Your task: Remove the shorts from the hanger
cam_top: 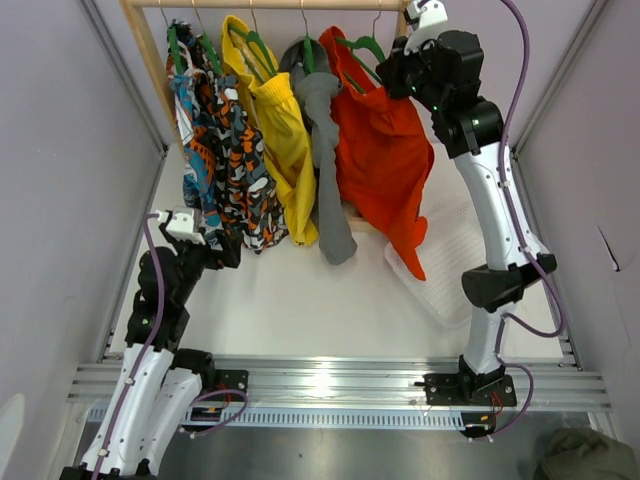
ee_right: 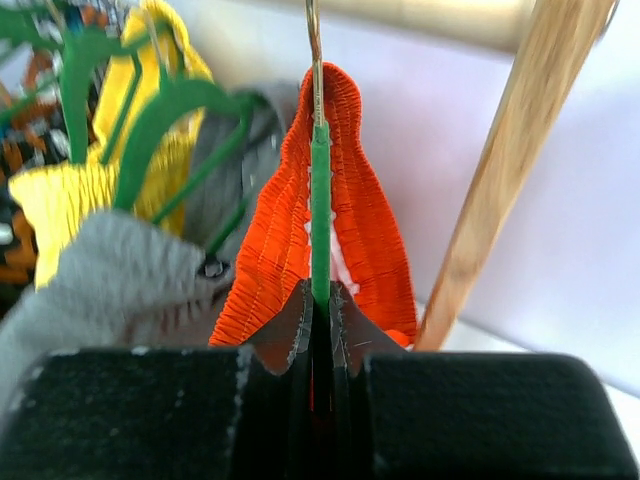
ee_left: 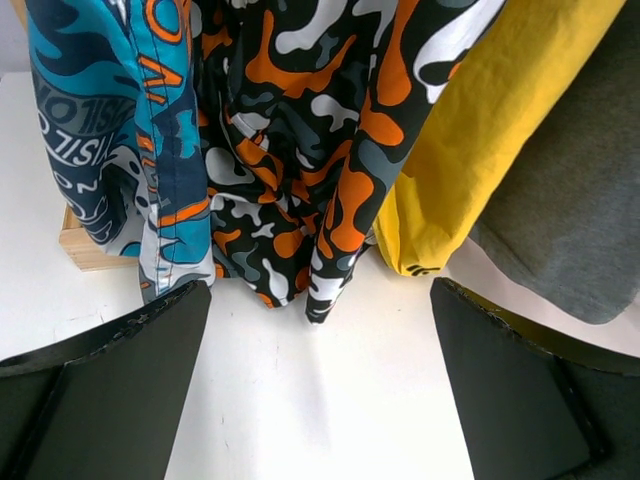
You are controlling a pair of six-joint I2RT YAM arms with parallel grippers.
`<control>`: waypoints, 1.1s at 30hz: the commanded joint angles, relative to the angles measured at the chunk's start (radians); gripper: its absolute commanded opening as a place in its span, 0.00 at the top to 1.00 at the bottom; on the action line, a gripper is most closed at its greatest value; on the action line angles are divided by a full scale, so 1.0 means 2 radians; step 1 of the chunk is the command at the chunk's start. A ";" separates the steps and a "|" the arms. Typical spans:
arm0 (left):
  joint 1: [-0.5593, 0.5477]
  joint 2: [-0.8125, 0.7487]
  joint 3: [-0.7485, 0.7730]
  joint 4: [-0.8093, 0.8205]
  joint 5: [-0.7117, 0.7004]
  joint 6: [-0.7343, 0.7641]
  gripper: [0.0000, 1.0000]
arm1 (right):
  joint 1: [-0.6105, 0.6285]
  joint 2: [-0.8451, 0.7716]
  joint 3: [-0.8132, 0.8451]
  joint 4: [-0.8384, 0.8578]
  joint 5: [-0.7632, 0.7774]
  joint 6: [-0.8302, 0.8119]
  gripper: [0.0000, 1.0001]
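Observation:
The orange-red shorts (cam_top: 383, 160) hang at the right end of the wooden rail on a green hanger (cam_top: 360, 47). In the right wrist view the hanger's green bar (ee_right: 320, 210) runs edge-on through the shorts' ribbed waistband (ee_right: 365, 215). My right gripper (ee_right: 320, 305) is shut on the hanger bar, high up beside the rail (cam_top: 395, 62). My left gripper (ee_left: 320, 330) is open and empty, well above the white table in front of the patterned garments; it sits at the left in the top view (cam_top: 228, 250).
Yellow shorts (cam_top: 275, 130), a grey garment (cam_top: 325, 140) and patterned shorts (cam_top: 230, 150) hang left of the orange shorts. A white basket (cam_top: 440, 270) lies under the right arm. A wooden rack post (ee_right: 505, 180) stands right of the hanger.

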 commanded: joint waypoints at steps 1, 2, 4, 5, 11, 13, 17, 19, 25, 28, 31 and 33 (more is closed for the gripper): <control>-0.004 -0.006 0.008 0.018 0.016 0.009 0.01 | 0.003 -0.075 -0.052 0.027 -0.007 -0.027 1.00; -0.004 -0.006 0.009 0.019 0.018 0.009 0.01 | 0.003 -0.103 -0.069 0.027 -0.007 -0.033 1.00; -0.004 -0.008 0.010 0.019 0.023 0.007 0.01 | 0.003 -0.131 -0.113 0.024 -0.008 -0.043 1.00; -0.004 -0.009 0.011 0.020 0.025 0.007 0.01 | 0.003 -0.146 -0.126 0.022 -0.008 -0.048 1.00; -0.005 -0.017 0.011 0.032 0.062 -0.009 0.01 | 0.003 -0.263 -0.209 -0.015 -0.011 -0.084 1.00; -0.005 -0.016 0.012 0.040 0.066 -0.031 0.01 | 0.003 -0.304 -0.231 -0.039 -0.014 -0.105 1.00; -0.004 -0.009 0.020 0.057 0.126 -0.079 0.01 | -0.023 -0.364 -0.257 -0.092 -0.079 -0.160 1.00; -0.004 -0.004 0.030 0.053 0.156 -0.114 0.01 | -0.030 -0.399 -0.264 -0.133 -0.101 -0.190 1.00; -0.005 -0.010 0.060 0.045 0.278 -0.212 0.01 | -0.042 -0.464 -0.285 -0.226 -0.208 -0.256 1.00; -0.005 -0.026 0.066 0.064 0.323 -0.275 0.01 | -0.047 -0.485 -0.316 -0.256 -0.289 -0.280 1.00; -0.006 -0.035 0.072 0.080 0.361 -0.333 0.01 | -0.047 -0.498 -0.391 -0.251 -0.381 -0.283 1.00; -0.012 -0.033 0.076 0.095 0.376 -0.360 0.01 | -0.031 -0.493 -0.444 -0.235 -0.393 -0.283 1.00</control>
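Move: The right gripper already grips the green hanger of the red shorts, and the open space in front of the rack lies about 34 cm back, 8 cm right and 4 cm below it. The grey shorts hang some 15 cm left and 3 cm ahead, middle 17 cm lower; the white basket lies roughly 10 cm back, 25 cm right, 47 cm below. From the left gripper the red shorts are about 26 cm ahead, 37 cm right, 8 cm higher. Keep the right gripper shut on the green hanger and pull it back about 34 cm and somewhat right, away from the rack, first near level, then dipping at the end while turning counter-clockwise some 30 degrees to point the hanger left. Meanwhile, bring the open left gripper right, up and back towards the shorts, swinging clockwise and rolling its left side down. ##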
